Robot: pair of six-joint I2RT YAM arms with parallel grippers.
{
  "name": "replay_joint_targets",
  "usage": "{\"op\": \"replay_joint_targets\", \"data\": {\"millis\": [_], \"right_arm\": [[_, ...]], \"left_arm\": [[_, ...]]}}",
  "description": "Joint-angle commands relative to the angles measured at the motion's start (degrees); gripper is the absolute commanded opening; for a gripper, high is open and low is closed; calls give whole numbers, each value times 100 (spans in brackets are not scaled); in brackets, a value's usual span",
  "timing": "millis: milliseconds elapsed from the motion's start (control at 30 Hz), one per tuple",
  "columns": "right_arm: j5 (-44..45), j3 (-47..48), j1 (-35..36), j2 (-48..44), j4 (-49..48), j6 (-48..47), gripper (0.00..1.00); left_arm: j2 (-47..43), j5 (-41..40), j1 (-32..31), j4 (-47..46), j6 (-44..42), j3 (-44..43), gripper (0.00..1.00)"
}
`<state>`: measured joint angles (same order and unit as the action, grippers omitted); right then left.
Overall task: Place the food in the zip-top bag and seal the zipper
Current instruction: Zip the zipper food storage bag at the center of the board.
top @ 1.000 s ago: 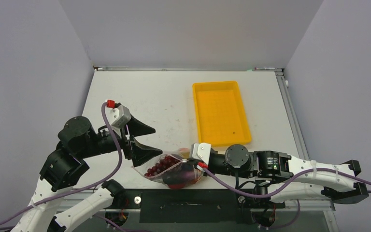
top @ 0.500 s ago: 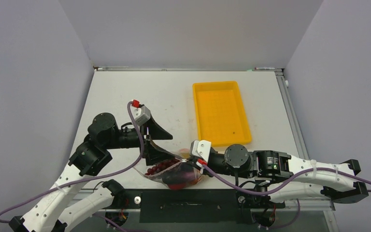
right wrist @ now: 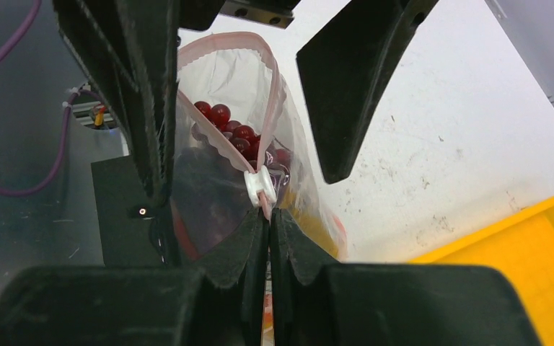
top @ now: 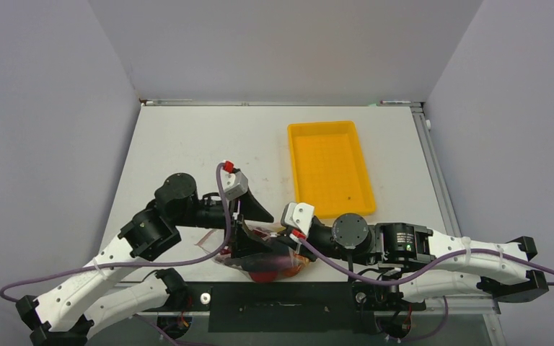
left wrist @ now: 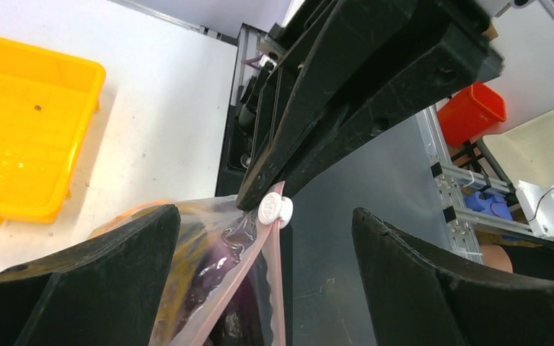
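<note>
The zip-top bag (top: 265, 261) lies at the table's near edge with food in it: dark red grapes (right wrist: 225, 124), a purple piece (left wrist: 220, 270) and orange and red pieces. Its pink zipper (left wrist: 273, 288) gapes open, with a white slider (left wrist: 275, 210) at one end. My right gripper (right wrist: 269, 215) is shut on the zipper strip right behind the slider (right wrist: 260, 189). My left gripper (left wrist: 267, 281) is open, one finger on each side of the bag's mouth, and touches nothing I can see. In the top view the left gripper (top: 254, 229) meets the right gripper (top: 287, 238) over the bag.
An empty yellow tray (top: 330, 167) stands behind the bag, to the right of centre. The bag sits against the table's front edge and black base rail (top: 281, 308). A red bin (left wrist: 471, 112) and frame parts lie off the table.
My left arm has swung right and forward; its open jaws now straddle the bag's mouth. The right gripper has kept its hold and the bag has shifted slightly.
</note>
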<state>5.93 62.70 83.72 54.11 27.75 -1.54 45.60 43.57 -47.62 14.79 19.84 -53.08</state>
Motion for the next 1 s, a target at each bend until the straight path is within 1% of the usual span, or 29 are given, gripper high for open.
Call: {"op": "replay_joint_targets", "data": {"millis": [0, 133, 333, 433, 567, 867, 900, 967], "right_arm": [[400, 420, 33, -56, -279, 257, 5], [516, 460, 36, -75, -225, 413, 5], [577, 498, 37, -74, -186, 560, 5], [594, 514, 36, -52, -183, 623, 5], [617, 565, 27, 6, -157, 706, 5], [724, 707, 24, 208, -126, 1020, 5], [762, 724, 29, 221, -121, 1052, 5], [820, 760, 18, 263, -100, 1112, 5]], "left_arm": [[137, -608, -366, 564, -575, -360, 85], [121, -996, -580, 893, -786, -471, 84], [-7, -1506, -644, 1290, -1004, -545, 82], [-83, -1702, -644, 1413, -1072, -565, 79], [-100, -1858, -655, 1555, -1122, -609, 70], [-87, -1883, -668, 1602, -1144, -611, 54], [-89, -1898, -676, 1594, -1148, -614, 52], [-104, -1920, -688, 1576, -1176, -612, 43]]}}
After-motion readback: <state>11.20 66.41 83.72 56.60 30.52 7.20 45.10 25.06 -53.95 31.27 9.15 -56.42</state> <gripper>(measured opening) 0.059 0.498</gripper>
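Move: Just below the open left fingers, some 4 cm down and 1 cm to their right, sits the white zip slider; the grapes inside the bag's mouth lie about 6 cm left of that hand, 1 cm back and 8 cm lower. The empty yellow tray is roughly 17 cm right, 18 cm ahead and 20 cm below it. From the right hand, pinching the bag's corner, the slider is about 2 cm left, otherwise level. Sinking about 4 cm, the left hand comes down around the zipper beside the slider, then eases some 2 cm left and forward. It tips its fingers down and swings them counter-clockwise, each by 10 to 15 degrees, while they close to roughly half open. The right hand keeps its pinch on the corner, drifting 1 cm forward and twisting a little clockwise. ##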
